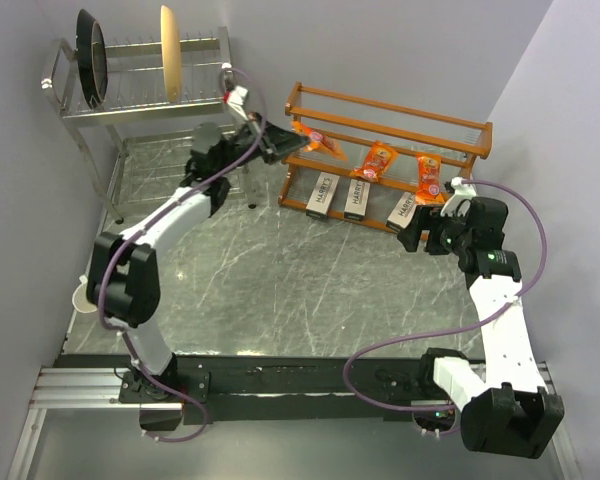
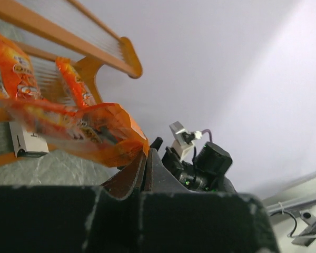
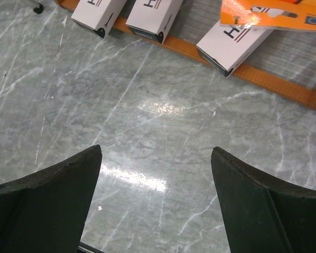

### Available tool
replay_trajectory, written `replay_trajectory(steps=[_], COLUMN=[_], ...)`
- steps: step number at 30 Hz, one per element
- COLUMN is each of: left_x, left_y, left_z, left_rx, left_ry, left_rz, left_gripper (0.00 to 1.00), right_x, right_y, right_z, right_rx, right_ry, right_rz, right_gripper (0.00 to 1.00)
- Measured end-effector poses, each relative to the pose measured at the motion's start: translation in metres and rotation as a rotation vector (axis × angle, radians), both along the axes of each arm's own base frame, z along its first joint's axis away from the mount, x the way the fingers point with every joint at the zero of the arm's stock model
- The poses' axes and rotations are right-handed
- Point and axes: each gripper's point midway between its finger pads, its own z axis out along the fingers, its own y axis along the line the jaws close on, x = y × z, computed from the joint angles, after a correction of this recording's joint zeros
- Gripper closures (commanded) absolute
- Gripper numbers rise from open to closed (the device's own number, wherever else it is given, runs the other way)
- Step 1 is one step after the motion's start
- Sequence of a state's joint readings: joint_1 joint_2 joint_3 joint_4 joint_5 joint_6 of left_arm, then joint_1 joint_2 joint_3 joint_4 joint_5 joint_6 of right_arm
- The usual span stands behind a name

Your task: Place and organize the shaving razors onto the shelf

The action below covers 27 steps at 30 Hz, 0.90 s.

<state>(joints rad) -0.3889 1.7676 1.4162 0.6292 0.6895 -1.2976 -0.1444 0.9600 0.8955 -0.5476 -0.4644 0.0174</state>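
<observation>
The shelf [image 1: 385, 112] stands at the back of the table. Three pale-grey razor boxes [image 1: 323, 197] [image 1: 357, 200] [image 1: 405, 212] lie side by side on its bottom tier. Two orange packs [image 1: 378, 160] [image 1: 429, 177] rest on the tier above. My left gripper [image 1: 283, 146] is shut on the end of a third orange pack [image 1: 317, 140], held at the shelf's left end; in the left wrist view this pack [image 2: 95, 132] sticks out from my left gripper [image 2: 146, 153]. My right gripper [image 1: 416, 236] [image 3: 157, 149] hangs open over bare table just in front of the rightmost box [image 3: 229, 45].
A steel wire dish rack [image 1: 140, 100] with a dark pan [image 1: 90, 55] and a pale plate [image 1: 168, 52] stands at the back left, close to my left arm. Walls close in on both sides. The shelf's bottom rail [image 3: 274, 84] runs ahead of the right fingers.
</observation>
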Motion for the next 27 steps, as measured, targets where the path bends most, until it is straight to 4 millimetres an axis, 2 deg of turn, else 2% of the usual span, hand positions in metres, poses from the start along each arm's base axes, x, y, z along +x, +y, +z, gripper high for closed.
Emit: replay_trajectory(steps=[6,11,17,27], left_x=[0.022,0.038,0.048,0.07], left_y=[-0.032,-0.038,-0.043,-0.049], left_z=[-0.027,-0.023,-0.018,-0.057], left_rx=[0.047,0.054,0.047,0.111], left_ry=[0.097,0.107,0.095,0.154], left_rz=[0.037,0.097,0.141,0.211], left_gripper=[0.99,0.99,0.99,0.99], right_x=[0.001,0.001,0.002,0.003], right_y=[-0.004,-0.005,-0.005,-0.006], right_z=[0.0,0.0,-0.002,-0.005], right_rx=[-0.018,-0.021,-0.024,-0.023], right_ry=[-0.006,-0.007,-0.002,0.008], right_rz=[0.0,-0.001,0.002,0.0], right_gripper=[0.09,0.08,0.08,0.08])
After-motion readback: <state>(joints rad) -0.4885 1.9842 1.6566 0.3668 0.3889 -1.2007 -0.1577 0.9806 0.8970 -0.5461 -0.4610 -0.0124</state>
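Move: The left hand already pinches the last orange razor pack. The free left end of the rack's middle tier lies some 13 cm ahead of this hand, 6 cm to its right and 16 cm below. At about that height, the middle orange pack is 10 cm ahead and 16 cm right, the right orange pack 5 cm ahead and 27 cm right. From the right hand, that free spot is about 23 cm ahead, 20 cm left and roughly level. Still pinching the razor pack by one end, the left hand carries it some 7 cm forward towards the rack's free left end, with about 5 cm to the right, most of that early on. It sinks about 6 cm in two dips with a slight lift between, while the wrist swings some 10 degrees counter-clockwise and the fingers stay shut; whether the pack touches the rack can't be seen. ##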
